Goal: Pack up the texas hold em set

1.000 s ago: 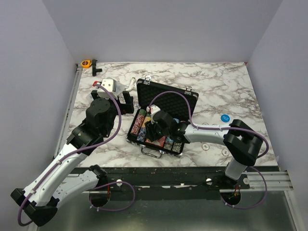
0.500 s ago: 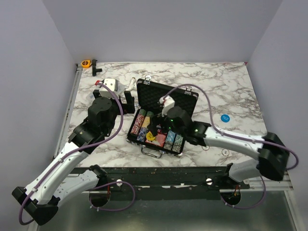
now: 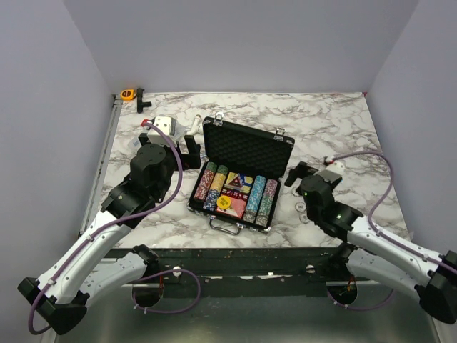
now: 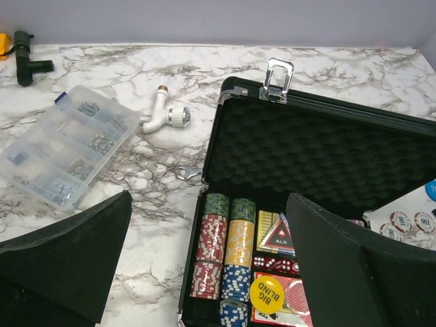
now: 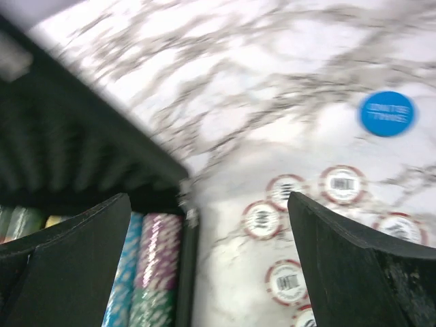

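The black silver-trimmed briefcase (image 3: 246,146) lies open in the middle, foam lid up. Rows of poker chips (image 3: 211,186) fill its tray, with a yellow "BIG BLIND" disc (image 4: 267,293) on the red card deck (image 4: 297,306). My left gripper (image 3: 191,151) hovers open by the case's left edge (image 4: 209,204), holding nothing. To the right of the case my right gripper (image 3: 300,173) is open and empty (image 5: 208,201) above the marble. Several loose round chips (image 5: 262,219) lie there (image 3: 303,211), and a blue disc (image 5: 386,114) sits farther out.
A clear compartment box (image 4: 65,153) and a white pipe fitting (image 4: 167,117) lie left of the case, with a small wrench (image 4: 191,172) by the lid corner. An orange tape measure (image 3: 128,93) and a black T-piece (image 4: 26,58) sit at the far left corner.
My right gripper has opened and swung out of the case to the right, over the loose chips. The yellow disc now lies uncovered in the tray. The left arm has barely moved.
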You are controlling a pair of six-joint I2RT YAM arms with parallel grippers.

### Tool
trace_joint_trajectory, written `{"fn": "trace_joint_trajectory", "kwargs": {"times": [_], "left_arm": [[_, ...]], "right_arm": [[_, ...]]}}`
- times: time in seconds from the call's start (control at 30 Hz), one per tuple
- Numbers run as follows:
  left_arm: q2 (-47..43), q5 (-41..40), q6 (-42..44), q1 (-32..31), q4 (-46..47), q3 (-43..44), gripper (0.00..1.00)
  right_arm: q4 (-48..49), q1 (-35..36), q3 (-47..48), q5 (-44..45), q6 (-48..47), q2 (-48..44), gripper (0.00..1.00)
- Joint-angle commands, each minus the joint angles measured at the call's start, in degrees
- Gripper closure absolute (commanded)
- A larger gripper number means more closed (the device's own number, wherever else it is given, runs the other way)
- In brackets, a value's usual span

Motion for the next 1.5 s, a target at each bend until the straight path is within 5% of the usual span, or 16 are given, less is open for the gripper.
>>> {"fn": "trace_joint_trajectory", "kwargs": {"times": [0.0, 0.2, 0.3, 0.43, 0.87, 0.93, 1.03, 1.47], "left_arm": [[-0.47, 1.77, -0.74, 0.26, 0.37, 0.97, 0.05], [-0.87, 2.49, -1.18, 0.25, 0.17, 1.11, 0.05], [-1.23, 2.76, -1.27, 0.23, 0.01, 1.16, 0.05], [-1.99, 3.0, -1.58, 0.26, -0.11, 1.17, 0.05], [-2.77, 3.12, -1.45, 0.21, -0.11, 1.31, 0.05], [-2.7, 3.27, -1.45, 0.28, -0.11, 1.32, 0.05], [-2.68, 3.11, -1.45, 0.21, -0.19, 1.27, 0.05], [-2.39, 3.34, -1.45, 0.23, -0.25, 1.36, 0.05]], "right_arm": [[-7.9, -9.89, -3.59, 1.79, 13.27, -6.51, 0.0], [-8.24, -31.26, -1.76, -15.1, 13.88, -2.37, 0.02], [-9.83, -44.24, 4.41, -27.96, 11.88, 11.15, 0.01], [-15.81, -53.19, 14.23, -34.62, 11.29, 27.4, 0.0], [-29.67, -53.69, 30.38, -28.32, 13.47, 45.97, 0.02], [-31.45, -53.65, 32.13, -26.61, 13.9, 47.64, 0.05], [-32.46, -53.71, 34.44, -27.48, 13.03, 49.8, 0.27], [-32.51, -53.69, 35.87, -29.07, 13.12, 53.69, 0.33]]}}
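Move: The blue small blind button lies about 19 cm to the right gripper's right, 8 cm ahead and some 15 cm below. One white chip lies 13 cm to the gripper's right and 2 cm ahead, another 17 cm right and 4 cm back, both on the table. The case's tray is centred about 20 cm to the gripper's left and 2 cm back. From the left gripper, the button is roughly 56 cm right, 7 cm ahead and 31 cm down. Swing the right gripper about 19 cm to the right, away from the case, then drop it some 14 cm while reaching about 8 cm forward onto the small blind button. Pitch the fingers steeply down and turn the wrist clockwise on the way, then narrow the wide-open fingers partway, one either side of the button, without gripping it yet. ##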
